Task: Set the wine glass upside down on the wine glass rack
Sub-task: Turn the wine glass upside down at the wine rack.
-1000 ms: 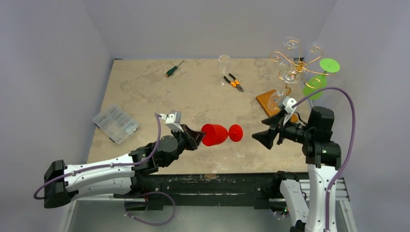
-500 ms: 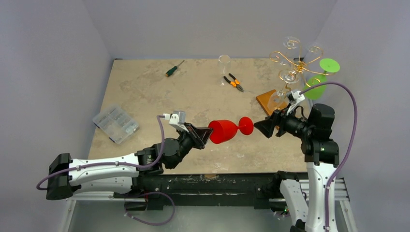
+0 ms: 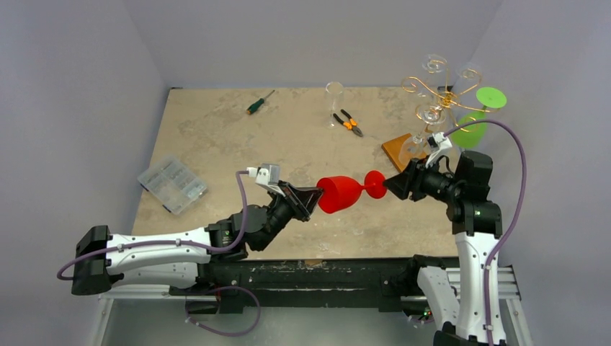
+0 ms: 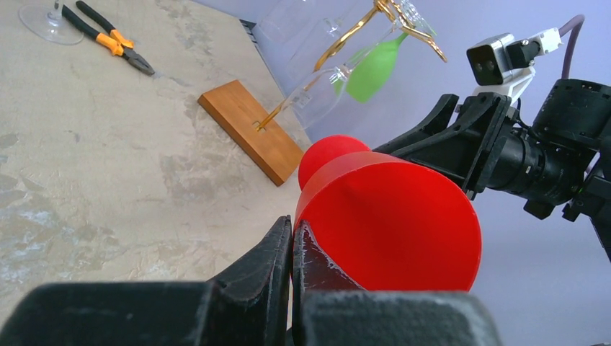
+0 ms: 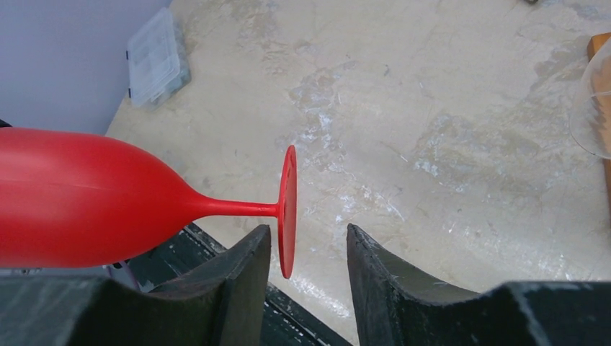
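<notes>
A red wine glass [image 3: 340, 193] lies level in the air above the table, its foot [image 3: 375, 184] pointing right. My left gripper [image 3: 311, 198] is shut on the bowl's rim, one finger inside and one outside [image 4: 277, 249]. The right gripper [image 3: 393, 186] faces it and stands open around the foot disc [image 5: 288, 209]. That disc sits close to the left finger [image 5: 248, 263], with a clear gap to the other finger. The wine glass rack [image 3: 439, 90], gold wire on a wooden base [image 3: 400, 150], stands at the back right, behind the right gripper.
A green glass [image 3: 479, 115] and clear glasses [image 3: 431, 115] hang on the rack. An upright clear glass [image 3: 334, 97], orange-handled pliers [image 3: 350, 122] and a green screwdriver [image 3: 259, 102] lie at the back. A clear plastic parts box [image 3: 171, 184] sits at the left.
The left arm carried the red glass to the right and a little higher. The right gripper came in around the foot disc, and its jaws narrowed.
</notes>
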Tool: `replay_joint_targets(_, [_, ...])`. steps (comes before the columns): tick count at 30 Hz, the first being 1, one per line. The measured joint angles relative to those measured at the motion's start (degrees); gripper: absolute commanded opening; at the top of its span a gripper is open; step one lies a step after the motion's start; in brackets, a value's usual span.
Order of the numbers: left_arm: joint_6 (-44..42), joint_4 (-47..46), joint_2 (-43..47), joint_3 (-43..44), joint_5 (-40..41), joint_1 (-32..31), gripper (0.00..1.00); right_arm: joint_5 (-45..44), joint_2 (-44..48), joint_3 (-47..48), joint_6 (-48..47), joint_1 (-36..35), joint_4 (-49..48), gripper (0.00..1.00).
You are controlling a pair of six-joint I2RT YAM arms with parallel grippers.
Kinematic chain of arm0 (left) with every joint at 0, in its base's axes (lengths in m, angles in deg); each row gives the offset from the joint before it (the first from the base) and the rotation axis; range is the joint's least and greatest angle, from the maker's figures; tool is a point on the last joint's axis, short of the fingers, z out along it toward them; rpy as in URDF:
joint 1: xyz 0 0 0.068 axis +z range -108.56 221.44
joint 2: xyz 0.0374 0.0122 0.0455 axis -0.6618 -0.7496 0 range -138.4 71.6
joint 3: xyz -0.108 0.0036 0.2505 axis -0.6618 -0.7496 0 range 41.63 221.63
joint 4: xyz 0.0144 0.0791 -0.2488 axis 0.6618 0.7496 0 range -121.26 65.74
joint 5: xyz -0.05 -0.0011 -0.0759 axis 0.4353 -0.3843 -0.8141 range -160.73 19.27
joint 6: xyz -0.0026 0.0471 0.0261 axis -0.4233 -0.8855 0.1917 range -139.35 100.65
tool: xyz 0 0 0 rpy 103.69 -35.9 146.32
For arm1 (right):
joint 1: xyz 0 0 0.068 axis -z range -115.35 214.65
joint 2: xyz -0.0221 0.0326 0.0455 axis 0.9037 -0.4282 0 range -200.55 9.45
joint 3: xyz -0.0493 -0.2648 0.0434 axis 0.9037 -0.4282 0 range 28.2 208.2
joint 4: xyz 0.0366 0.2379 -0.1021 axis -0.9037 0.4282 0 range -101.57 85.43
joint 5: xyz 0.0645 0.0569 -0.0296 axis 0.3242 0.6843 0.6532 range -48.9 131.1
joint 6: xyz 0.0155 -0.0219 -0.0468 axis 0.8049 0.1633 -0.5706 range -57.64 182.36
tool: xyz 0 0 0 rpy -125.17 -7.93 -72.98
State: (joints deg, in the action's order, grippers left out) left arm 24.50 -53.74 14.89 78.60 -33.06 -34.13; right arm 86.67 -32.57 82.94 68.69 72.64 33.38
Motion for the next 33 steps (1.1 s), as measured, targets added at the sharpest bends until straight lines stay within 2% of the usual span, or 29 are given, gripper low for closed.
replay_joint_targets(6, [-0.17, -0.68, -0.98, 0.81, -0.61, -0.59, 0.00, 0.55, -0.22, -0.02, 0.09, 0.00, 0.26, 0.34])
replay_joint_targets(7, [-0.20, -0.74, -1.22, 1.03, -0.74, -0.68, 0.00, 0.61, -0.37, -0.04, 0.09, 0.00, 0.28, 0.28])
replay_joint_targets(10, [-0.59, -1.36, -2.25, 1.86, -1.11, -0.98, 0.00, 0.83, -0.52, -0.17, 0.02, 0.00, 0.55, 0.02])
replay_joint_targets(14, [-1.68, -1.97, -3.41, 2.25, -1.64, -1.14, 0.00, 1.81, -0.83, -0.07, -0.94, -0.13, 1.64, 0.00])
replay_joint_targets(15, [-1.90, -2.03, -3.58, 2.25, -1.77, -1.11, 0.10, 1.81, -1.14, 0.22, -1.40, -0.11, 2.21, 0.00])
replay_joint_targets(18, [-3.85, -2.32, -3.45, 2.25, -3.30, -1.14, 0.53, 0.52, -1.92, 3.15, -3.41, -0.11, 4.35, 0.00])
replay_joint_targets(20, [-5.64, -2.08, -2.36, 2.14, -5.20, -1.14, 0.71, -0.79, -2.43, 6.58, -5.86, -0.11, 5.46, 0.00])
replay_joint_targets(22, [-7.89, -1.29, 0.37, 1.68, -7.61, -1.14, 0.84, -2.69, -2.69, 10.80, -8.76, -0.11, 6.71, 0.00])
replay_joint_targets(28, [-14.67, 11.93, 15.54, 1.33, -11.56, -0.74, 0.99, -7.21, -3.69, 21.33, -17.70, -0.11, 11.47, 0.00])
replay_joint_targets(31, [-17.35, 23.61, 20.83, 3.82, -13.64, 1.60, 1.00, -9.07, -4.33, 25.86, -24.04, -0.11, 15.15, 0.00])
replay_joint_targets(33, [-18.95, 31.98, 22.60, 7.45, -16.92, 6.25, 1.00, -10.60, -4.39, 28.41, -29.11, -0.11, 17.68, 0.00])
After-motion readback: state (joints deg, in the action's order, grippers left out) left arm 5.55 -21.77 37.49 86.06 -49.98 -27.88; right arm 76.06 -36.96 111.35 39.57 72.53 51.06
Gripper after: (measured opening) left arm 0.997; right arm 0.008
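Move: Just about 3 cm to the right hand's left, almost level with its half-open fingers, is the red wine glass's foot; the glass lies on its side, its middle some 10 cm left and 2 cm back. The rack's curled top is about 20 cm ahead, 13 cm right and 10 cm above, the green glass 22 cm ahead and 26 cm right at hand height. The left hand pinches the rim, glass middle about 10 cm to its right. Rightwards by about 2 cm, the left hand feeds the glass to the right hand, which nearly stays and shuts its fingers on the foot. The left then opens wide and pulls off the rim leftwards, a little up and back, while the right lifts about 10 cm, drifting left, and rolls some 30 degrees to swing the bowl downward. ##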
